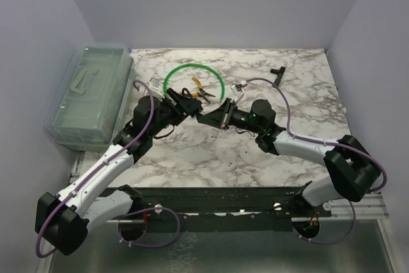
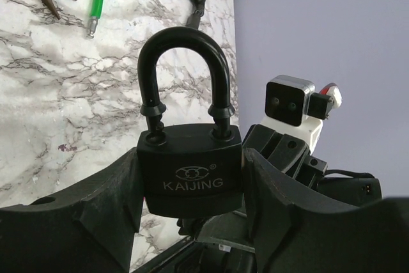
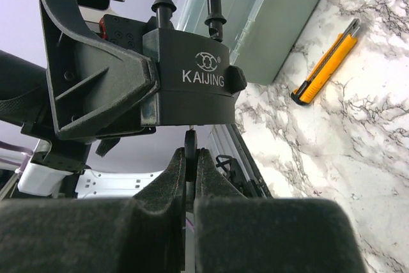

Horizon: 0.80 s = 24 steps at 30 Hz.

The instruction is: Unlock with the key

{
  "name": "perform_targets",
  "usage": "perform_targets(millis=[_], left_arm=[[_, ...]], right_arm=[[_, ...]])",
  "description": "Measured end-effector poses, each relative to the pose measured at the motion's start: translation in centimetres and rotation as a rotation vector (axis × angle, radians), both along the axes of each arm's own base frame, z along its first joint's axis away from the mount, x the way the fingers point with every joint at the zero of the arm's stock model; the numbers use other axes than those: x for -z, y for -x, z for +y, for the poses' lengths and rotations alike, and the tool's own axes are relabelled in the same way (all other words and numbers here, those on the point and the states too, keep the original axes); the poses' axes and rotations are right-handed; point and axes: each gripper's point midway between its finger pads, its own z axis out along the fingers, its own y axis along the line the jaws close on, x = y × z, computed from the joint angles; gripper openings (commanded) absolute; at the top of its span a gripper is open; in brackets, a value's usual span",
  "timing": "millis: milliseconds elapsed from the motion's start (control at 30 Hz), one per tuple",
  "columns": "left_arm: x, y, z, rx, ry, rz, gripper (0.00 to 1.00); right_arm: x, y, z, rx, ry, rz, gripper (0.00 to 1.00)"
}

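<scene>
My left gripper is shut on the body of a black padlock marked KAIJING and holds it above the table, shackle pointing away. Both shackle legs sit in the body. In the right wrist view the padlock hangs just above my right gripper, which is shut on the key. The key shows edge-on, and its thin tip meets the underside of the padlock. From above, the left gripper and right gripper meet at the middle of the table.
A clear plastic box stands at the left edge. A green ring lies behind the grippers with yellow-handled pliers inside it. A small black part lies at the back right. A yellow utility knife rests near the box.
</scene>
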Motion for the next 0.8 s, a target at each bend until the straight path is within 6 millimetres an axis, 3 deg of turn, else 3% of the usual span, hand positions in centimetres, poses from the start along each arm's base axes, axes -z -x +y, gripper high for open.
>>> perform_targets(millis=[133,333,567,800], left_arm=[[-0.2,0.1,0.0,0.000,0.005,-0.009,0.00],[0.0,0.4,0.1,0.000,0.013,0.009,0.00],[2.2,1.6,-0.8,0.027,-0.007,0.112,0.00],[5.0,1.7,-1.3,0.024,-0.034,0.218,0.00]], right_arm=[[-0.2,0.1,-0.1,-0.008,-0.007,-0.011,0.02],[0.2,0.3,-0.1,-0.022,0.023,-0.062,0.33],[1.3,0.4,-1.4,-0.003,0.164,-0.193,0.54],[0.1,0.4,-3.6,0.065,0.242,-0.350,0.68]])
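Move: The key, already in the padlock, has its head between the right fingertips. The padlock is still held in the left gripper, about 4 cm to the right hand's left, 2 cm ahead and slightly above. From the left hand the key head lies roughly 4 cm right and 2 cm back. The pliers lie some 25 cm ahead of the left hand and 1 cm right, the cable end 22 cm ahead and 10 cm right, both about 22 cm below. Open the right gripper well over halfway to let go of the key head, then draw it off to the right by about 4 cm, away from the padlock, rolling the wrist some 20 degrees and tipping the fingers down. Keep the left grip on the padlock and lower it about 5 cm, easing slightly back and right as the wrist tips down. ##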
